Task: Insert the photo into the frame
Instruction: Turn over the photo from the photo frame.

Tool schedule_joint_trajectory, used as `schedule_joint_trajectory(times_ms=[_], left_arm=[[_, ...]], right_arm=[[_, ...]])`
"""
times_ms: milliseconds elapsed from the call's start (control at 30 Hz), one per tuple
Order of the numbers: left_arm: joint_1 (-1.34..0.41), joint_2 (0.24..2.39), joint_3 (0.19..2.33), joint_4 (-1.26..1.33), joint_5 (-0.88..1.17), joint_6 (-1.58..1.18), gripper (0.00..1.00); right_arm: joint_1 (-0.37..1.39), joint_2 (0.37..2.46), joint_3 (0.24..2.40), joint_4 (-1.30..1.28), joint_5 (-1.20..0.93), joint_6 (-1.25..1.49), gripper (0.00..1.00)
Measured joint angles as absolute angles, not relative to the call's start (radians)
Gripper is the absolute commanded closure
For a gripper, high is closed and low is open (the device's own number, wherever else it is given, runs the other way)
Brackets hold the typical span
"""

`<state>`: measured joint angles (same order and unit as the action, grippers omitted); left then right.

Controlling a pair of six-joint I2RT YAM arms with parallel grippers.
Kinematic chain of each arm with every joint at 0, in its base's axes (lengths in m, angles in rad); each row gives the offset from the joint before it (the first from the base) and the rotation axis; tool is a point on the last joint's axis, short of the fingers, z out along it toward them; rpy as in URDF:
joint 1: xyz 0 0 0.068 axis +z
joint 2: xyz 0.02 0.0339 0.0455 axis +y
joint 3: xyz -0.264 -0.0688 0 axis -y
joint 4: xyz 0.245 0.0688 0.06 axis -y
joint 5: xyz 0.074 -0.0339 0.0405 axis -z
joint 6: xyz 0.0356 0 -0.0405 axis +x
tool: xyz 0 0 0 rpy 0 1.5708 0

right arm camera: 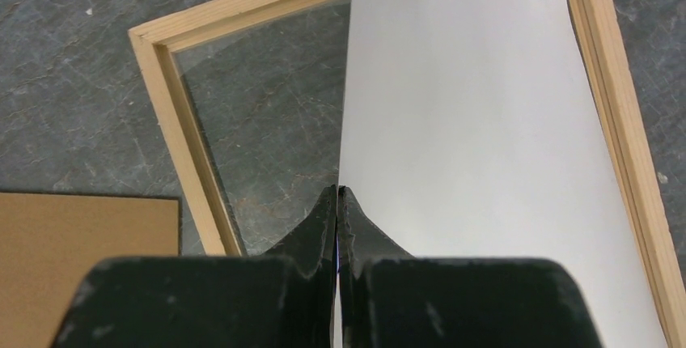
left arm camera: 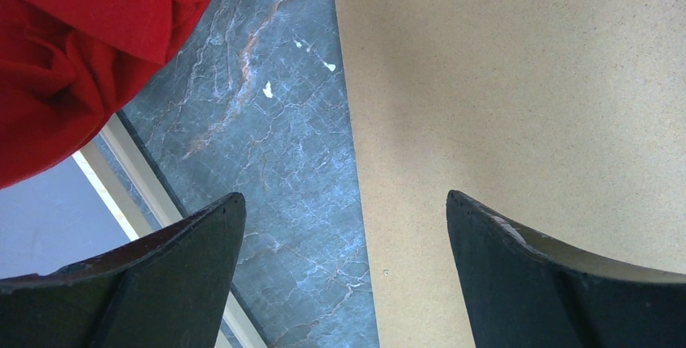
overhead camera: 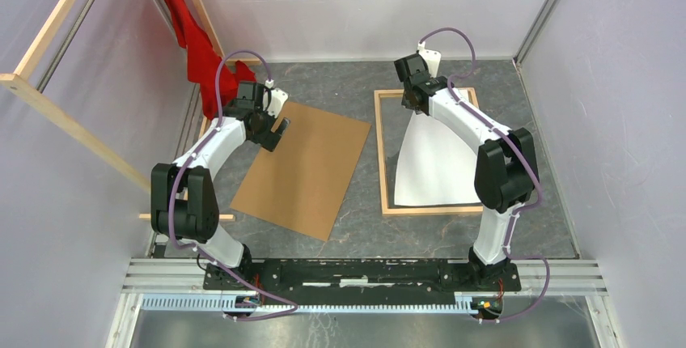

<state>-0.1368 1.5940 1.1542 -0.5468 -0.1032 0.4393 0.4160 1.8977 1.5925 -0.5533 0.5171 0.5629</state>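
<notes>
The light-wood frame (overhead camera: 383, 154) (right arm camera: 174, 117) lies flat on the right side of the table. The photo (overhead camera: 437, 166) (right arm camera: 477, 137) shows its plain white back; its near edge rests inside the frame and its left edge is lifted. My right gripper (overhead camera: 417, 103) (right arm camera: 338, 190) is shut on the photo's raised left edge, above the frame's far end. My left gripper (overhead camera: 275, 135) (left arm camera: 346, 206) hangs open over the left edge of a brown hardboard panel (overhead camera: 303, 166) (left arm camera: 518, 97), holding nothing.
A red cloth (overhead camera: 198, 53) (left arm camera: 77, 48) hangs at the back left beside long wooden rails (overhead camera: 73, 129). Purple walls close in on both sides. A metal rail (overhead camera: 364, 271) carries the arm bases at the near edge.
</notes>
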Motion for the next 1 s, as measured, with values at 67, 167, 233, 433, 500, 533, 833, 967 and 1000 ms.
schedule_joint_trajectory(times_ms=[67,167,233,433,500,533,833,967,1000], left_arm=[[-0.137,1.594,1.154,-0.547,-0.103,0.439,0.00],[-0.137,1.594,1.154,-0.546,-0.103,0.439,0.00],[-0.137,1.594,1.152,-0.545,-0.103,0.440,0.00],[-0.137,1.594,1.148,-0.544,-0.103,0.440,0.00],[-0.137,1.594,1.147,-0.543,-0.103,0.440,0.00],[-0.137,1.594,1.147,-0.543,-0.103,0.440,0.00],[-0.137,1.594,1.145,-0.543,-0.103,0.440,0.00],[-0.137,1.594,1.145,-0.543,-0.104,0.440,0.00],[-0.137,1.594,1.144,-0.543,-0.104,0.440,0.00]], right_arm=[[0.416,1.898,1.592,-0.571,0.532,0.582,1.00],[0.414,1.898,1.591,-0.600,0.562,0.622,1.00],[0.412,1.895,1.581,-0.601,0.575,0.643,1.00],[0.410,1.880,1.560,-0.606,0.586,0.668,0.97],[0.410,1.880,1.560,-0.606,0.582,0.665,0.88],[0.410,1.880,1.560,-0.606,0.575,0.664,0.77],[0.408,1.880,1.546,-0.577,0.490,0.609,0.02],[0.408,1.880,1.538,-0.563,0.456,0.594,0.02],[0.408,1.880,1.538,-0.556,0.447,0.591,0.02]])
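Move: The photo, white back up, is still pinched by its left edge in the shut right fingers. The frame's middle lies about 11 cm back, 6 cm to the right and 12 cm below them. The frame's left rail, at its middle, is some 8 cm to their left and 11 cm back; the brown board's middle is about 32 cm left and 17 cm back. From the idle left hand the frame's middle is roughly 44 cm right, 6 cm back and 8 cm below. The photo's left edge is first carried by the right fingers about 2 cm to the right and a little over 1 cm back, sinking slightly, with a small clockwise turn. After a brief stop the fingers spread wide and let go of it, while the hand comes back left some 2 cm towards the frame's left rail, sinking about 1 cm more and undoing the turn. ##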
